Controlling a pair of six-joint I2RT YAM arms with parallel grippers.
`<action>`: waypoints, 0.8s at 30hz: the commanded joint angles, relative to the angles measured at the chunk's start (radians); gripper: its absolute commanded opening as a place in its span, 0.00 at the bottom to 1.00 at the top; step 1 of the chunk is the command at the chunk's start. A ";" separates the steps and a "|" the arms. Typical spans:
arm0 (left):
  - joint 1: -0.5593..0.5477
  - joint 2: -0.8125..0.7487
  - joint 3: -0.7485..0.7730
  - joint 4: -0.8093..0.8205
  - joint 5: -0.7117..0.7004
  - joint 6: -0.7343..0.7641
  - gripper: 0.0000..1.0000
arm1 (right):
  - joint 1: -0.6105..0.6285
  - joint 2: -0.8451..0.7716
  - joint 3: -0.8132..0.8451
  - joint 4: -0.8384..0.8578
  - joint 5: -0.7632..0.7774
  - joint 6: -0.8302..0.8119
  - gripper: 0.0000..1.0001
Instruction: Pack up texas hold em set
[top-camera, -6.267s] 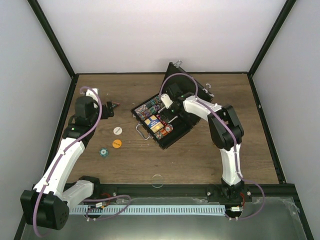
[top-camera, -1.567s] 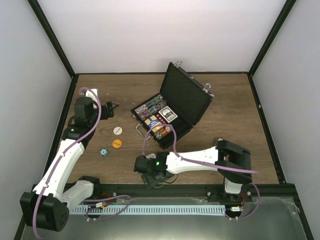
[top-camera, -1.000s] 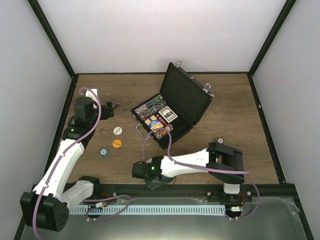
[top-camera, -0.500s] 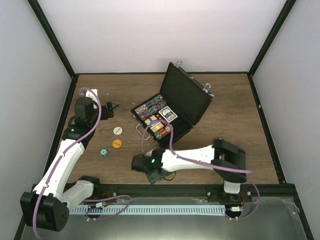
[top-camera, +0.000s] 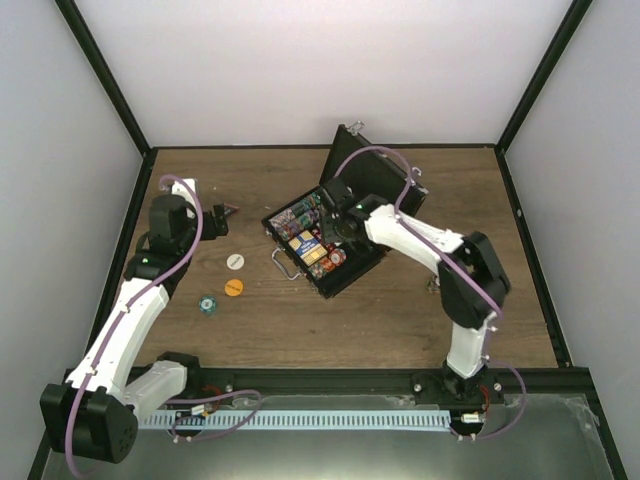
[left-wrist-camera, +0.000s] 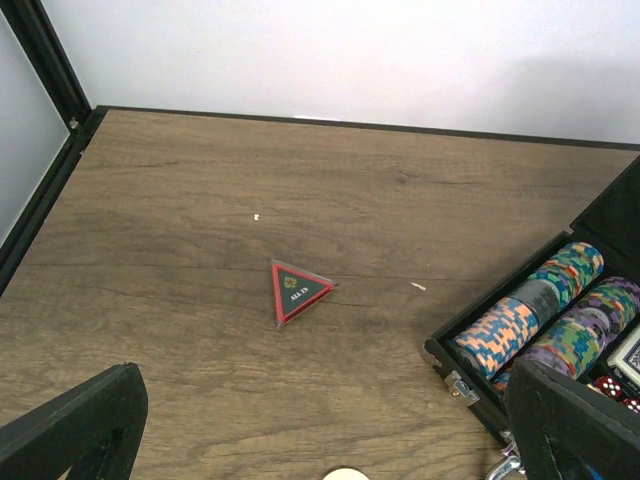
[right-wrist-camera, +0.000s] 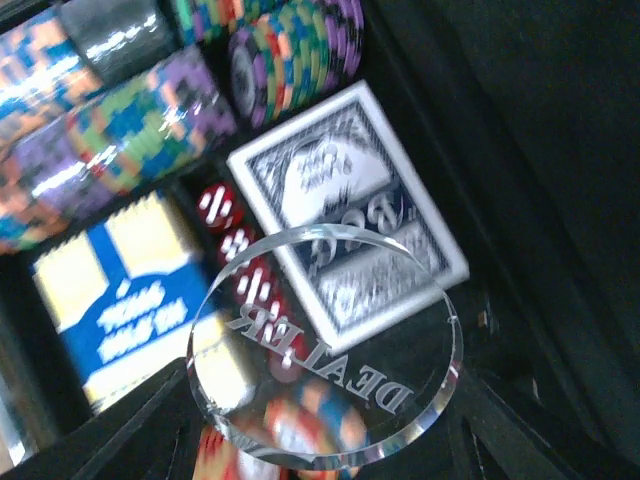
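The black case (top-camera: 372, 192) of the texas hold em set lies open mid-table, lid up. Its tray holds rows of multicoloured chips (right-wrist-camera: 130, 110), red dice (right-wrist-camera: 232, 238), a blue-backed card deck (right-wrist-camera: 350, 205) and a blue and yellow box (right-wrist-camera: 115, 290). My right gripper (top-camera: 336, 232) hangs over the tray, shut on a clear round "DEALER" button (right-wrist-camera: 325, 345) held flat by its edges. My left gripper (left-wrist-camera: 325, 440) stands open above bare wood, just short of a triangular "ALL IN" marker (left-wrist-camera: 297, 290). A white button (top-camera: 233, 261), an orange button (top-camera: 233, 288) and a green-blue chip (top-camera: 206, 303) lie left of the case.
The case's near corner with its silver latch (left-wrist-camera: 458, 385) and chip rows (left-wrist-camera: 525, 320) sits to the right in the left wrist view. Black frame posts and white walls bound the wooden table (top-camera: 400, 320).
My right arm has swung from the table's front edge up to the open case, carrying the clear dealer button off the wood there. The left arm has not moved.
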 joint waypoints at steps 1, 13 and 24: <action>-0.004 -0.002 -0.011 0.009 0.003 -0.005 1.00 | -0.070 0.161 0.133 0.095 -0.040 -0.152 0.56; -0.004 0.022 -0.007 0.009 0.009 -0.005 1.00 | -0.122 0.421 0.339 0.033 -0.087 -0.202 0.56; -0.004 0.032 -0.005 0.007 0.009 -0.008 1.00 | -0.123 0.401 0.327 0.014 -0.073 -0.204 0.65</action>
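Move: Ahead of the right hand, which already holds the clear dealer button, lies the white-edged card deck in the open case, about 7 cm forward, in line sideways and some 9 cm lower. The red dice are about 4 cm forward and 3 cm left, the blue-yellow deck 2 cm forward and 7 cm left, and the near chip row roughly 12 cm forward and 5 cm left. From the left hand, the white-edged deck is about 7 cm forward, 30 cm right and 21 cm down. Swinging forward about 9 cm while sinking some 7 cm, the right hand carries the dealer button over the white-edged deck in the case. It starts mostly forward, steepens into the descent, then stops with the button close over the deck's far half and holds there. Fingers keep their grip and the wrist hardly turns; whether the button touches the deck can't be made out. ##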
